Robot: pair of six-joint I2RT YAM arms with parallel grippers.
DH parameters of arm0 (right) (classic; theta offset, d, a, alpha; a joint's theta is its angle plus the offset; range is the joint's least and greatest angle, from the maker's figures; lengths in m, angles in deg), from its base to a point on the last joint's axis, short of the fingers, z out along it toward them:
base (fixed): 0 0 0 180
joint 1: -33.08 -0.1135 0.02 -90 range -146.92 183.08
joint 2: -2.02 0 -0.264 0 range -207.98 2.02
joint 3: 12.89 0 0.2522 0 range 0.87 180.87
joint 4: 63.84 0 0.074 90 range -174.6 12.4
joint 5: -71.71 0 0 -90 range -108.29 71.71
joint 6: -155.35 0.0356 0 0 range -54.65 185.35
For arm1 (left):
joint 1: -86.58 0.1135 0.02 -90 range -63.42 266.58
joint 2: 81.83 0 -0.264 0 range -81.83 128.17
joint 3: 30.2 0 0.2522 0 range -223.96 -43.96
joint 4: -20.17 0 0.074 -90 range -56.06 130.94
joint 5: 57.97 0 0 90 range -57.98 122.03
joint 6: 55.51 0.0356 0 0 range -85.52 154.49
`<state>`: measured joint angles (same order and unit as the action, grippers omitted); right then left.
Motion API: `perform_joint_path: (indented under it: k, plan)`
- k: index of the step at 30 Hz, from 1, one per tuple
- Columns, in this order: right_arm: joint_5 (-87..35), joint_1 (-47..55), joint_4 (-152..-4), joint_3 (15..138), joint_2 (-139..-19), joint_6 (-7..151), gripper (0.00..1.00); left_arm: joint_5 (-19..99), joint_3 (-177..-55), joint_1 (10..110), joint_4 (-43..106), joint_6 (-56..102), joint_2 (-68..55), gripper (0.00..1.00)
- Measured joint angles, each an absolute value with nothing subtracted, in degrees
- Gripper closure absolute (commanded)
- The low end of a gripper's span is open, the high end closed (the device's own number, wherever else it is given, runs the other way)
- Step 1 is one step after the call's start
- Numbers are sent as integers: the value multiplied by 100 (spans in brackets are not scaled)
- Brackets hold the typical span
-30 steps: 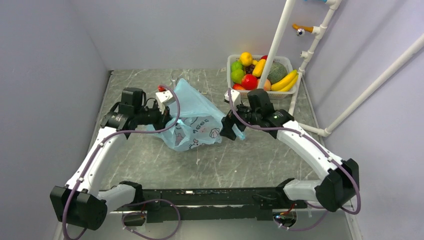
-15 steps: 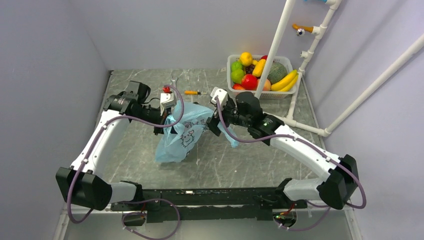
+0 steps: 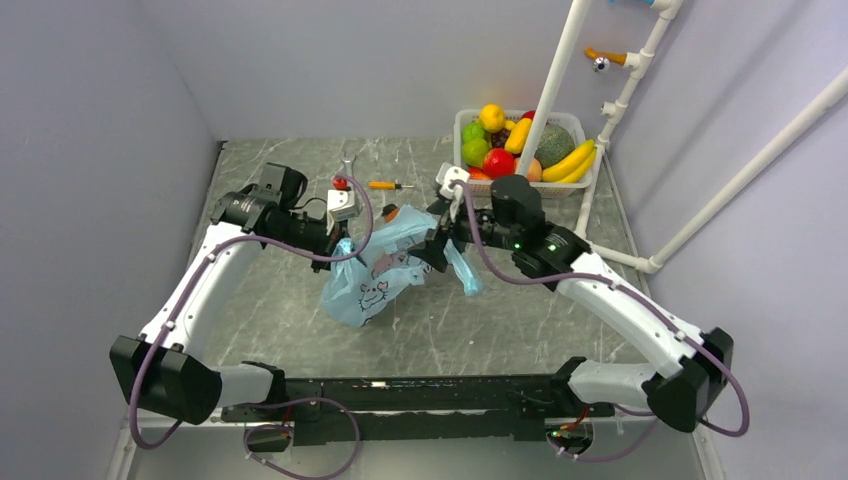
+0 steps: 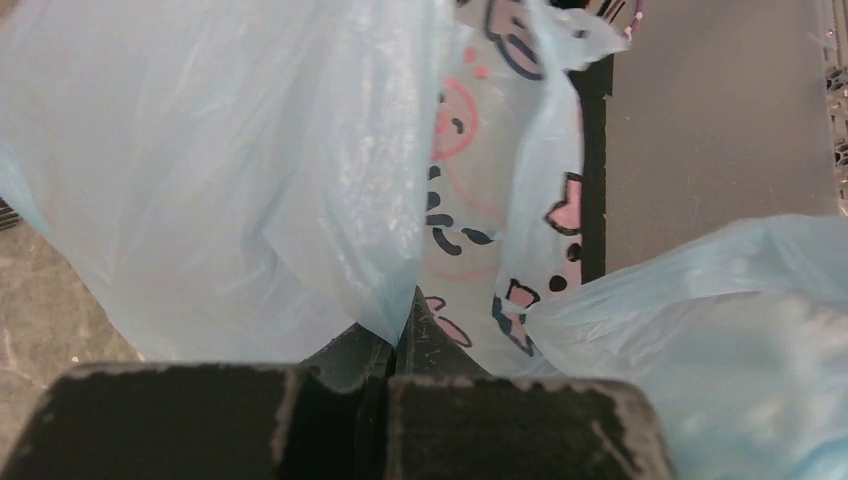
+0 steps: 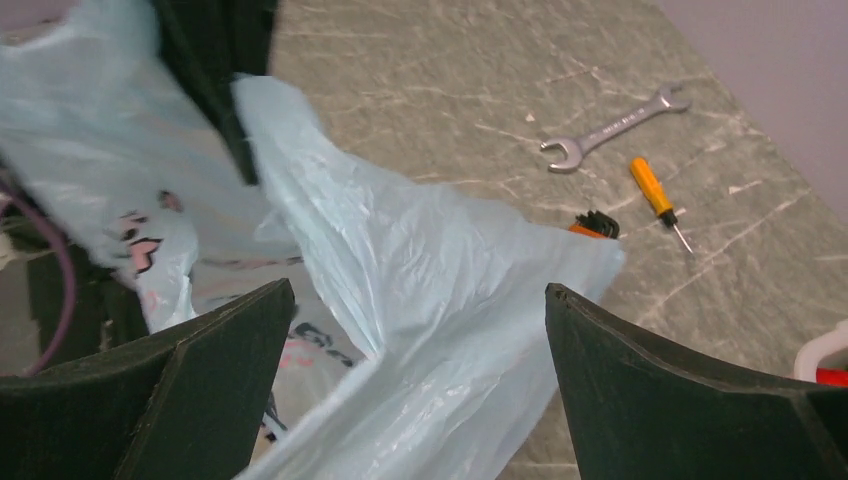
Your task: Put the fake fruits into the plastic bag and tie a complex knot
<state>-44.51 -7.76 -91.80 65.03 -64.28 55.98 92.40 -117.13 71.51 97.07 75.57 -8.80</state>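
The light-blue plastic bag point(image 3: 368, 280) with cartoon print hangs crumpled above the table's middle. My left gripper point(image 3: 340, 246) is shut on a fold of its upper edge; in the left wrist view the pinched film point(image 4: 230, 170) rises from my closed left gripper point(image 4: 405, 312). My right gripper point(image 3: 428, 248) stands open at the bag's right side. In its wrist view a loose flap of the plastic bag point(image 5: 440, 270) lies between the wide-apart fingers point(image 5: 220, 345) of that right gripper point(image 5: 415, 290), ungripped. The fake fruits point(image 3: 520, 140) lie piled in the basket. No knot shows.
The white mesh basket point(image 3: 462, 128) stands at the back right beside a white pipe frame point(image 3: 555, 80). A wrench point(image 5: 610, 125), an orange-handled screwdriver point(image 5: 655, 195) and a small orange and black object point(image 5: 592, 226) lie behind the bag. A small red object point(image 3: 340, 182) sits near the left wrist.
The bag went from spread on the table to bunched and hanging from the left gripper. The right gripper, open throughout, shifted left to the bag's side.
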Motion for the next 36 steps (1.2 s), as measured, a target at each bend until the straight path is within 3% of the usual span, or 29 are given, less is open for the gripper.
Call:
perform_joint_path:
  k: [3, 4, 6, 8, 9, 13, 14, 17, 19, 20, 26, 36]
  plan:
    - [-4169, -833, -9047, 6588, -6852, 5598, 3, 9243, -11735, 7079, 9748, 7585, -880, 100]
    - [-4105, -831, -9073, 6588, -6968, 5594, 13, 9243, -11752, 7070, 9777, 7611, -880, 100]
    - [-4083, -822, -9154, 6575, -7154, 5553, 45, 9254, -11809, 7061, 9856, 7701, -880, 100]
    - [-4164, -811, -9219, 6496, -7180, 5469, 94, 9304, -11907, 7072, 9925, 7775, -880, 100]
    - [-4254, -809, -9254, 6426, -7151, 5378, 100, 9367, -11969, 7111, 9936, 7803, -880, 100]
    - [-4866, -700, -9589, 6002, -6902, 5253, 100, 9597, -12202, 7531, 9755, 7744, -790, 100]
    - [-5067, -665, -9700, 5862, -6782, 5275, 100, 9647, -12222, 7725, 9587, 7651, -733, 93]
    - [-5493, -649, -9742, 5620, -6367, 5618, 100, 9669, -12198, 8250, 8776, 6923, -495, 49]
    - [-5640, -643, -9635, 5563, -6109, 6123, 100, 9503, -12187, 8418, 8173, 6363, -353, 7]
    - [-5692, -630, -9499, 5567, -6039, 6455, 100, 9361, -12150, 8475, 7808, 6016, -316, 1]
    - [-5666, -437, -8824, 5757, -6513, 8020, 100, 8054, -11649, 8547, 6278, 4274, -744, 1]
    - [-5152, -317, -8345, 5736, -6679, 9509, 100, 6187, -11510, 8187, 6009, 3441, -3096, 1]
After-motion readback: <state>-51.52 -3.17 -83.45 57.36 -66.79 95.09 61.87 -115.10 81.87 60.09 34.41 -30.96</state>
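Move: My right hand, open and empty, has the plastic bag's loose rim between and under its fingers, about 1 cm ahead, 1 cm left and 6 cm down; the brush is some 8 cm ahead, 8 cm left and 29 cm below. My left hand already pinches the bag and will carry that part to a spot about 12 cm ahead, 5 cm left and 3 cm up; from this hand the wrench lies some 18 cm ahead, 2 cm left, 24 cm below. I dip my right hand about 7 cm and shut its fingers on the bag's rim. Keeping that pinch, I draw back about 6 cm, then ease forward again, rolling the wrist some 40 degrees so its far side goes down. Meanwhile my left hand sweeps its part of the bag forward and a little left, opens to let go, then lifts away up and back, turning about 50 degrees counter-clockwise. ##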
